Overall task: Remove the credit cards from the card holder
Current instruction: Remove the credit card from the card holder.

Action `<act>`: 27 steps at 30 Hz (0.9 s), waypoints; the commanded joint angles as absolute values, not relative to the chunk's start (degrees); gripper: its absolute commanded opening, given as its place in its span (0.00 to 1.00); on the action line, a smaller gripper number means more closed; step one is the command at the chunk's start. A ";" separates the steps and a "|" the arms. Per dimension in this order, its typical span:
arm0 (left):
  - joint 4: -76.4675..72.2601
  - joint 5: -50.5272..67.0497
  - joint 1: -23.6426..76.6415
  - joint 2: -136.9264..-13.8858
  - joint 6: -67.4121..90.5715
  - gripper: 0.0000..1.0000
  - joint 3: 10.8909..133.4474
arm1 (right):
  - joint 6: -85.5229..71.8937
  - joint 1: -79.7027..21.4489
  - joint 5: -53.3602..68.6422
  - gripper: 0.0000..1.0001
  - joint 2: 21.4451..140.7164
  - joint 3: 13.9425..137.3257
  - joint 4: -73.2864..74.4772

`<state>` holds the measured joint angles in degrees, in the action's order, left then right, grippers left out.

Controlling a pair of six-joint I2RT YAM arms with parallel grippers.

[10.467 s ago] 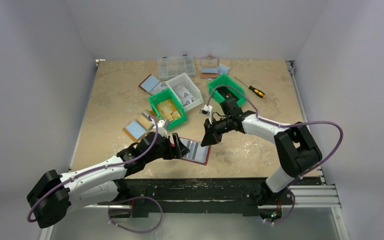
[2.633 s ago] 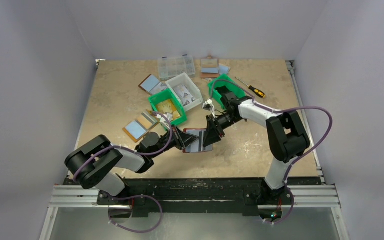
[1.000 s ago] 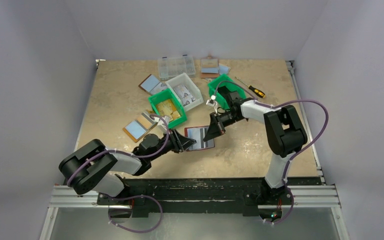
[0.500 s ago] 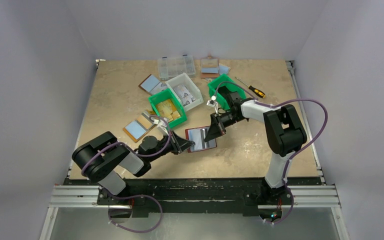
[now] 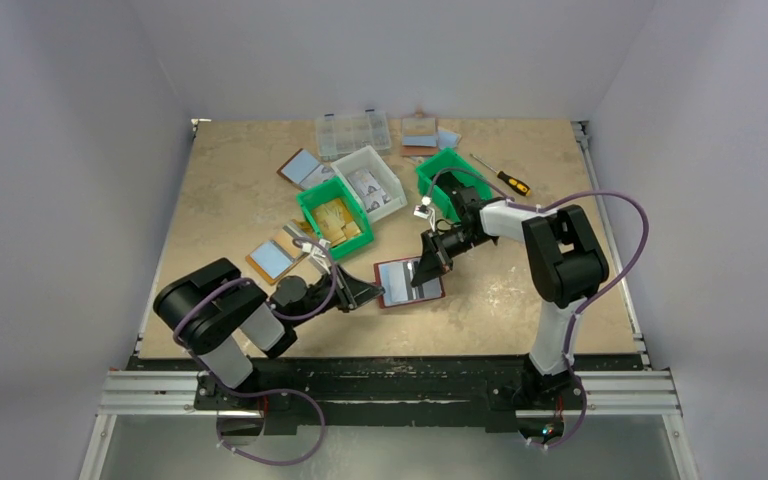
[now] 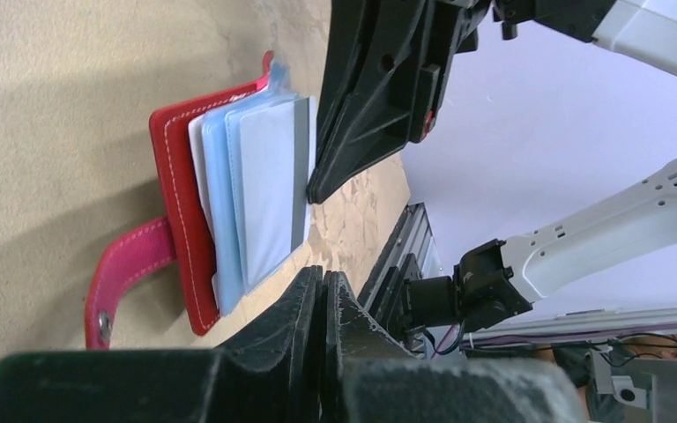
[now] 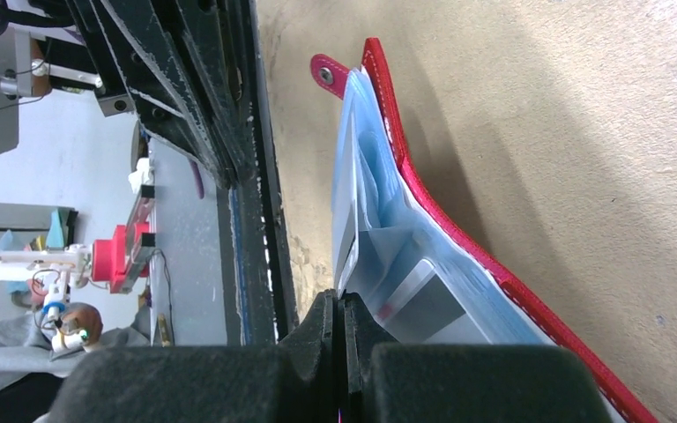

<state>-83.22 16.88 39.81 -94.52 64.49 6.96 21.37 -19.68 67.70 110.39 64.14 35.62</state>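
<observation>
The card holder (image 5: pixel 410 283) lies open on the table, red rim (image 6: pixel 176 194) down and its red tab (image 6: pixel 128 273) toward my left gripper. Pale blue sleeves fan up from it. A credit card (image 6: pixel 273 176) with a dark grey band stands lifted off the sleeves. My right gripper (image 5: pixel 426 268) (image 6: pixel 313 192) (image 7: pixel 339 301) is shut, its tips pinching that card's outer edge. Another grey card (image 7: pixel 427 304) shows inside a sleeve. My left gripper (image 5: pixel 368 293) (image 6: pixel 326 280) is shut on nothing, just off the holder's left edge.
Behind the holder stand a green bin (image 5: pixel 335 215) with tan pieces, a white bin (image 5: pixel 370 180) and a second green bin (image 5: pixel 450 180). A clear organiser (image 5: pixel 353 130), a screwdriver (image 5: pixel 505 178) and tan-rimmed bifolds (image 5: pixel 278 255) (image 5: pixel 300 165) lie further off.
My left gripper has closed and drawn back a little from the holder's left edge. The holder has slid slightly right and nearer, turning with the right gripper.
</observation>
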 commanded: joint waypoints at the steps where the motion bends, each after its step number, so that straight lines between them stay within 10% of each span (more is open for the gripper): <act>1: -90.00 18.20 39.50 -96.69 65.81 0.00 7.28 | 22.75 -19.41 67.76 0.00 109.99 65.14 36.21; 8: -89.61 18.57 39.52 -98.61 66.09 0.24 8.56 | 31.67 -19.38 66.42 0.00 110.33 67.48 43.96; 27: -64.70 16.60 39.47 -87.51 55.53 0.37 15.99 | 43.32 -19.49 69.19 0.00 108.12 69.41 52.74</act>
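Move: The card, half out of its sleeve in the red card holder, lies about 5 cm right of the left gripper, 1 cm ahead and some 3 cm lower. The holder's middle is about 5 cm to the right, 1 cm ahead and 4 cm down. The green bin of wooden pieces stands 15 cm ahead and 8 cm left. From the right gripper, shut on the card's edge, the card's middle is about 1 cm left and 2 cm down. Dip the shut left gripper about 2 cm, then lift it some 3 cm while carrying it forward and right towards the holder's left end, opening the fingers about a third. Keep the right fingers pinched on the card and ease them a little over 1 cm back and to the right, turning the wrist some 5 to 10 degrees counter-clockwise. ##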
